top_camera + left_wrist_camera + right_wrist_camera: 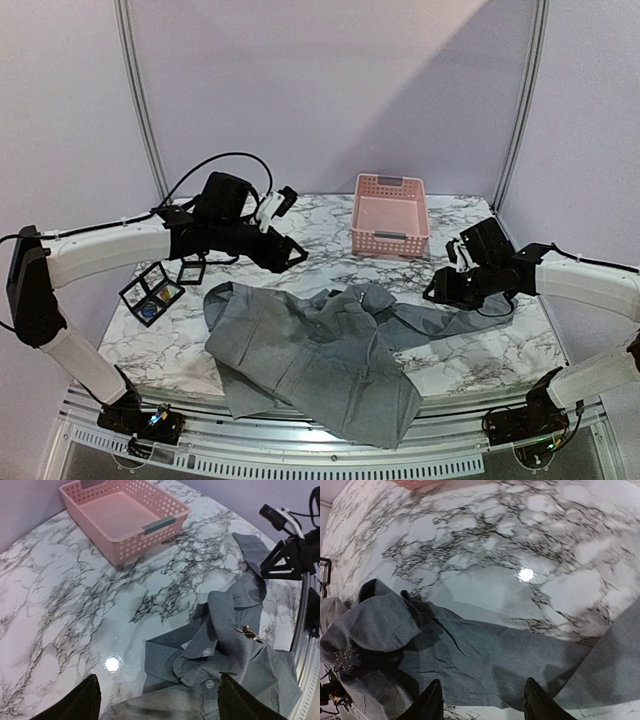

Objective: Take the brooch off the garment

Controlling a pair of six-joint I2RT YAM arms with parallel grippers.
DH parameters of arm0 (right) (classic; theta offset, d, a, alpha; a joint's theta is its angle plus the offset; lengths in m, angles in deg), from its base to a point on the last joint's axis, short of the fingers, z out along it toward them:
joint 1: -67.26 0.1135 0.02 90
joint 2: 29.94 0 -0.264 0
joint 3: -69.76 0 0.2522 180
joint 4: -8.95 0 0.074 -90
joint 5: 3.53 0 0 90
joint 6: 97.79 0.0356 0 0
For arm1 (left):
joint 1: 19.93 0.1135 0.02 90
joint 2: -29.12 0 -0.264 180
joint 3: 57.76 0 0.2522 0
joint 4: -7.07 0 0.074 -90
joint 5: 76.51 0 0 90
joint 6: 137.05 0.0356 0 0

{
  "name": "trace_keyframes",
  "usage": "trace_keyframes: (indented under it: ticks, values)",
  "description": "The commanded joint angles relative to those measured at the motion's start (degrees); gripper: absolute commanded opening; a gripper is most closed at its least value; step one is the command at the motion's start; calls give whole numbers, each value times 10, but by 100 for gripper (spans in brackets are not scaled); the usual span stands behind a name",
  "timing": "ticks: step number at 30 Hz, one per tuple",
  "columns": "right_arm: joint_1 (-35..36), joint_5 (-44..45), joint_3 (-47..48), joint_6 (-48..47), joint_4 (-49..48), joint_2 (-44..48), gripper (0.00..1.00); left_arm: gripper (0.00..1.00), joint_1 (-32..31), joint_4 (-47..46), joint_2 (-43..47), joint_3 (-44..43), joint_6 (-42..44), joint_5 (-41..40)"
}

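Note:
The grey garment lies crumpled on the marble table, its sleeve stretched to the right. A small metallic brooch is pinned near its collar. It also shows in the right wrist view at the lower left. My left gripper is open and empty. It hovers above the table, behind the garment's collar. My right gripper is open and empty over the sleeve end. Neither gripper touches the cloth.
A pink basket stands empty at the back centre, also in the left wrist view. Small black-framed display boxes sit at the left, under my left arm. The garment's hem hangs over the table's front edge.

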Motion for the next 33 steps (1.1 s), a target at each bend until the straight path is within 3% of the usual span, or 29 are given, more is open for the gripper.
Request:
trace_keyframes:
  ticks: [1, 7, 24, 26, 32, 33]
  values:
    - [8, 58, 21, 154, 119, 12, 54, 80, -44, -31, 0, 0, -18, 36]
    - [11, 62, -7, 207, 134, 8, 54, 80, -68, -22, -10, -5, -25, 38]
    - [12, 119, 9, 197, 97, -84, 54, 81, -103, -32, -16, -7, -35, 55]
    - [12, 122, 15, 195, 92, -93, 48, 81, -106, -30, -19, -8, -35, 53]
    - [12, 125, 36, 181, 72, -109, 3, 81, -109, -29, -24, -11, -36, 54]
    - [11, 129, 39, 179, 71, -111, 0, 81, -110, -30, -26, -11, -37, 55]
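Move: The spot of the garment's sleeve that the right hand goes for lies about 2 cm back, 4 cm right and 7 cm below it. The sleeve's cuff end is some 14 cm right and 3 cm ahead of that hand, and the brooch about 15 cm left and 1 cm ahead. From the left hand the brooch lies roughly 13 cm right, 4 cm back and 13 cm below, with the pink basket about 19 cm right and 19 cm ahead. The right fingertips come down onto the sleeve and shut from half open, pinching the cloth: that hand sinks about 6 cm while easing right and slightly back, swinging some 20 degrees clockwise and tipping to point more steeply down. Meanwhile the left hand, fingers still wide open, travels level back and right, roughly 9 cm in all, towards the brooch. ##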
